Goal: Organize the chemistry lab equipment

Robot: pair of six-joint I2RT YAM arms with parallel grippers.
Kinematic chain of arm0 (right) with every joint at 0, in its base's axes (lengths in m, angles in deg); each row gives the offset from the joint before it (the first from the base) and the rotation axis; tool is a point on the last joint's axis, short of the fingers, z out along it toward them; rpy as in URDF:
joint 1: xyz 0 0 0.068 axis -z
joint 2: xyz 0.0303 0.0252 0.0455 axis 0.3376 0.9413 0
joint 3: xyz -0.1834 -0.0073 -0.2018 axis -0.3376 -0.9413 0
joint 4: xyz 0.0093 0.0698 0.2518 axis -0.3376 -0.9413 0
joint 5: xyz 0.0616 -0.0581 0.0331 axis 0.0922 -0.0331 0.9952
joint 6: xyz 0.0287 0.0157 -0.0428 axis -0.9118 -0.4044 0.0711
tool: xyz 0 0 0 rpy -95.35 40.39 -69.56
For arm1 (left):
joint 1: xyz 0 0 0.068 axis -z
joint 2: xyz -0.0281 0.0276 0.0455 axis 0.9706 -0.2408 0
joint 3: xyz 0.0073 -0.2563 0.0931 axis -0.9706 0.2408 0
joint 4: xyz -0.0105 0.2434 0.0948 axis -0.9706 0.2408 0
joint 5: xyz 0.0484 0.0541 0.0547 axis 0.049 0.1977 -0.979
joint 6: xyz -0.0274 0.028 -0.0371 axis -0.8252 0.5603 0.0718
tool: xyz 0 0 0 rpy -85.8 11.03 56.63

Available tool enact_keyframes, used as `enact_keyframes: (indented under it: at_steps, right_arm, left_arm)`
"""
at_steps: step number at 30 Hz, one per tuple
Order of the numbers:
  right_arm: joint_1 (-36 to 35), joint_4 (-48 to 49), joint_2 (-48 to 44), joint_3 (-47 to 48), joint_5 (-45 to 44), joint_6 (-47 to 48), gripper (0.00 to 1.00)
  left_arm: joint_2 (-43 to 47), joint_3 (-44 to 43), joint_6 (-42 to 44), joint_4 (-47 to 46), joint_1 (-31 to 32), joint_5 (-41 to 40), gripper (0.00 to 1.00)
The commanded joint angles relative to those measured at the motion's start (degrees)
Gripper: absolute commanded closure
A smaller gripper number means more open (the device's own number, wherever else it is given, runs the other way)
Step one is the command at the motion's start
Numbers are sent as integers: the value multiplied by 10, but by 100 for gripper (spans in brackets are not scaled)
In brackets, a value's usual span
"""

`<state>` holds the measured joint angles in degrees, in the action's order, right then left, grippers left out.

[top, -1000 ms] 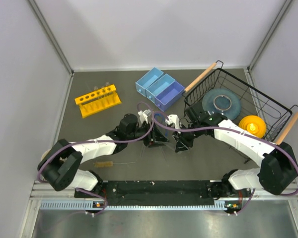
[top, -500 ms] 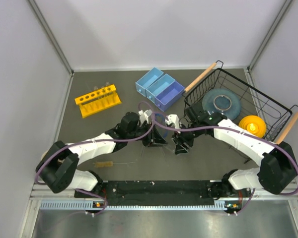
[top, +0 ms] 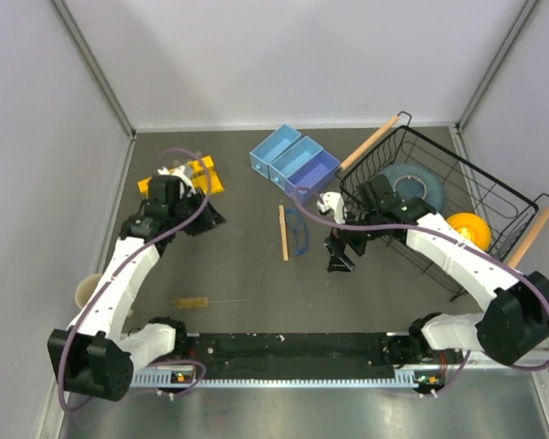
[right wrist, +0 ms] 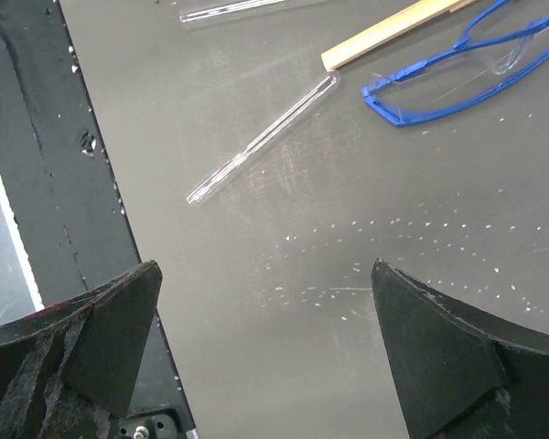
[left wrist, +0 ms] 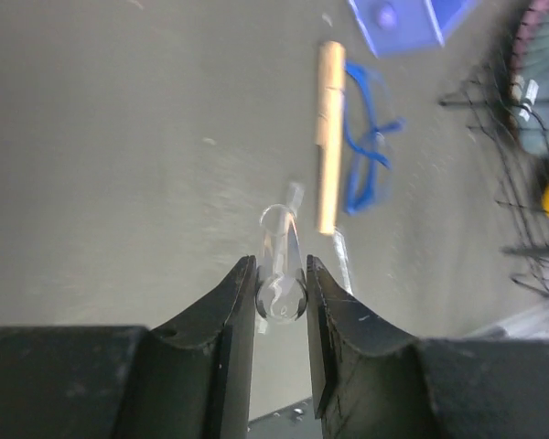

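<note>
My left gripper (left wrist: 281, 265) is shut on a thin clear glass tube (left wrist: 280, 240), held end-on between the fingers. In the top view it (top: 210, 218) hangs beside the yellow rack (top: 207, 174). The wooden stick (top: 282, 232) and the blue-framed safety glasses (top: 299, 230) lie side by side mid-table. Another glass tube (right wrist: 265, 137) lies on the table ahead of my right gripper (right wrist: 265, 274), which stands open and holds nothing. In the top view the right gripper (top: 339, 259) is just right of the glasses. The bristle brush (top: 194, 301) lies near the front left.
Three blue bins (top: 293, 160) sit at the back centre. The black wire basket (top: 494, 192) at the right holds a grey-blue plate (top: 412, 183) and a yellow bowl (top: 464, 229). A second loose tube (right wrist: 229, 9) lies near the stick.
My left arm has swung from mid-table to the yellow rack, carrying a tube. The right gripper has opened wide but barely moved; the left arm's swing has left the stick and glasses uncovered.
</note>
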<state>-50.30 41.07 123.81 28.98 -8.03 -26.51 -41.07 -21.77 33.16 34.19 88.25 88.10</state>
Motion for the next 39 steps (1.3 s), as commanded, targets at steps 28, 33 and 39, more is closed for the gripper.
enact_keyframes:
  at_steps: [28,33,39]
  right_arm:
    - [8,8,-51,-27,64,22,1]
    - [9,8,-41,-23,65,19,1]
    - [8,8,-36,-26,64,19,1]
  left_arm:
    - [-350,-413,153,89,-212,-195,92]
    - [-378,-422,155,85,-216,-191,92]
    - [-397,-430,158,85,-219,-190,91]
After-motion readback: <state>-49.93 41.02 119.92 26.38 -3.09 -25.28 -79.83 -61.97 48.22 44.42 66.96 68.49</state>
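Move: The left gripper already holds a clear test tube, mouth pointing away from the hand. Its place is the empty third peg from the left on the yellow rack, about 17 cm ahead, 20 cm to the left and 14 cm below. The three tubes already on pegs stand some 7 cm to the right of that peg and 2 cm farther out. The light blue box lies about 26 cm ahead of the hand and 13 cm to its right. From the right hand, the peg is roughly 25 cm ahead and 52 cm to the left. Swing the left gripper, fingers kept closed on the test tube, some 20 cm left and 17 cm forward to the yellow rack, rising about 3 cm on the way. Turn the wrist about 25 degrees counter-clockwise and raise the hand's left side about as much. Once across, sink 3 to 4 cm to bring the tube's mouth down close to the free third peg, beside the standing tubes. ##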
